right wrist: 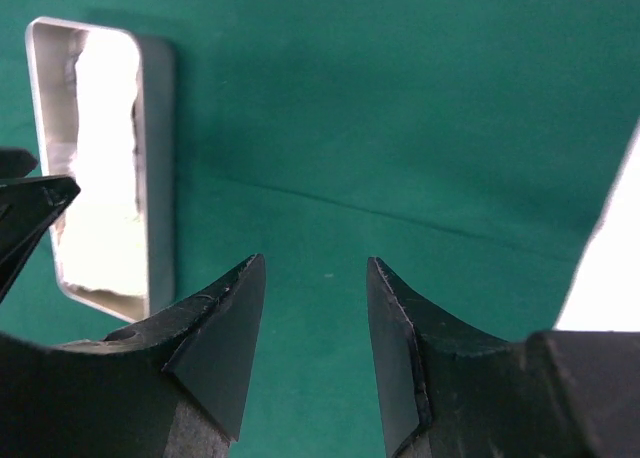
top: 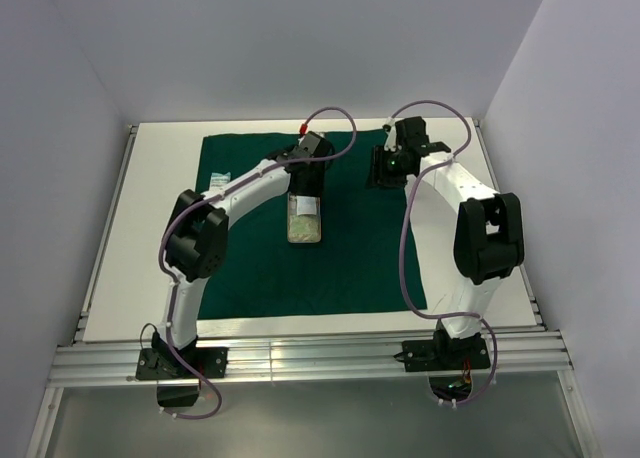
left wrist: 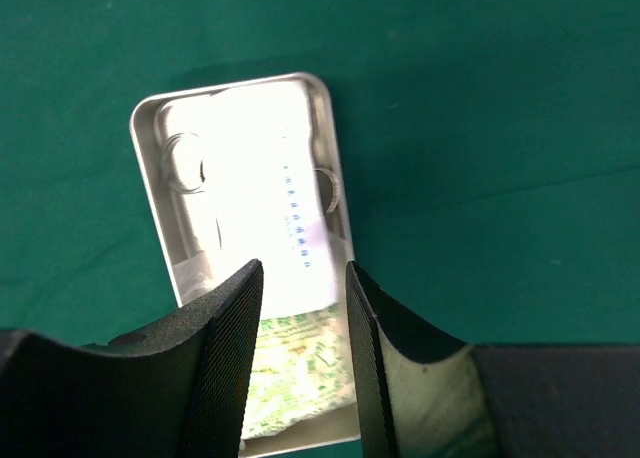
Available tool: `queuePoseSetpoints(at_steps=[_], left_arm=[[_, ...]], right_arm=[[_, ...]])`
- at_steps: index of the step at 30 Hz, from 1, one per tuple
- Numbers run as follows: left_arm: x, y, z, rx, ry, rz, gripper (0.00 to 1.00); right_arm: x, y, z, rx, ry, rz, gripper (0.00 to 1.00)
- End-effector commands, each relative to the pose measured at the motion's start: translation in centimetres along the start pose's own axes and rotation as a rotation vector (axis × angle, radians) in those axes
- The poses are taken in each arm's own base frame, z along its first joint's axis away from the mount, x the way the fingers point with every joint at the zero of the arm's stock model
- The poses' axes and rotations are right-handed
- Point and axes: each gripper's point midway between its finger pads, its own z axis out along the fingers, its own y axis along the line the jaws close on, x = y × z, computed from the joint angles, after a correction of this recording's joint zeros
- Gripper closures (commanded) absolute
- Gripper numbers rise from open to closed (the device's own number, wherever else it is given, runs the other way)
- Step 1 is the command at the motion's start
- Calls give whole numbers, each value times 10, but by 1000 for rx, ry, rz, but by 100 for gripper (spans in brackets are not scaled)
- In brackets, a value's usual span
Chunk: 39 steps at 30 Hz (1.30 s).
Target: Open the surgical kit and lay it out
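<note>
The dark green cloth wrap (top: 360,248) lies spread flat on the table. The steel tray (top: 291,218) stands at its middle, holding a green-printed packet (left wrist: 295,368), a bright white packet (left wrist: 260,178) and ring handles of steel clamps (left wrist: 185,163). My left gripper (top: 308,183) hovers over the tray's far end, jaws open and straddling the printed packet (left wrist: 303,268) without pinching it. Another pale packet (top: 215,185) lies on the cloth by the left arm. My right gripper (top: 385,168) hangs open over bare cloth (right wrist: 316,263), with the tray (right wrist: 155,158) off to its left.
The white table (top: 130,238) borders the cloth on all sides, with a metal rail (top: 300,356) at the near edge. Grey walls close in the sides and back. The cloth's edge and white table (right wrist: 610,268) show right of the right gripper.
</note>
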Motion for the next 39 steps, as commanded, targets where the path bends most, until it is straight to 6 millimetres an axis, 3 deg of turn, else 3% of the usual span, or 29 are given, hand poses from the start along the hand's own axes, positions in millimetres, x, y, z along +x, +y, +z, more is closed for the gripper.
queuePoseSetpoints(at_steps=[1, 16, 26, 39], left_arm=[[-13, 7, -3, -59, -39, -33, 57], [-4, 6, 31, -81, -8, 11, 59], [5, 12, 47, -116, 14, 24, 66], [-17, 11, 26, -117, -44, 21, 100]], right_arm=[[-31, -7, -30, 30, -98, -14, 47], [-28, -20, -31, 23, -90, 28, 48], [-31, -23, -31, 19, -90, 36, 48], [-31, -22, -28, 8, -77, 36, 48]])
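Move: The white packet in the tray lies about 3 cm ahead of the left hand, 1 cm to its left and 5 cm below. The tray's middle is about 3 cm nearer the bases than the packet's, some 6 cm below the hand; the blue-white packet on the cloth is roughly 22 cm to the left and 6 cm farther out than the hand. From the right hand the white packet lies about 15 cm left, level fore and aft, and 6 cm down. The white packet is what the left hand goes down to: about 5 cm down into the tray and then some 2 cm forward in all, the half-open fingers shutting fully at the bottom to pinch the paper, with a slight lift of about half a centimetre as they close. The right hand, empty and open, backs off some 3 cm to the right, away from the tray. ##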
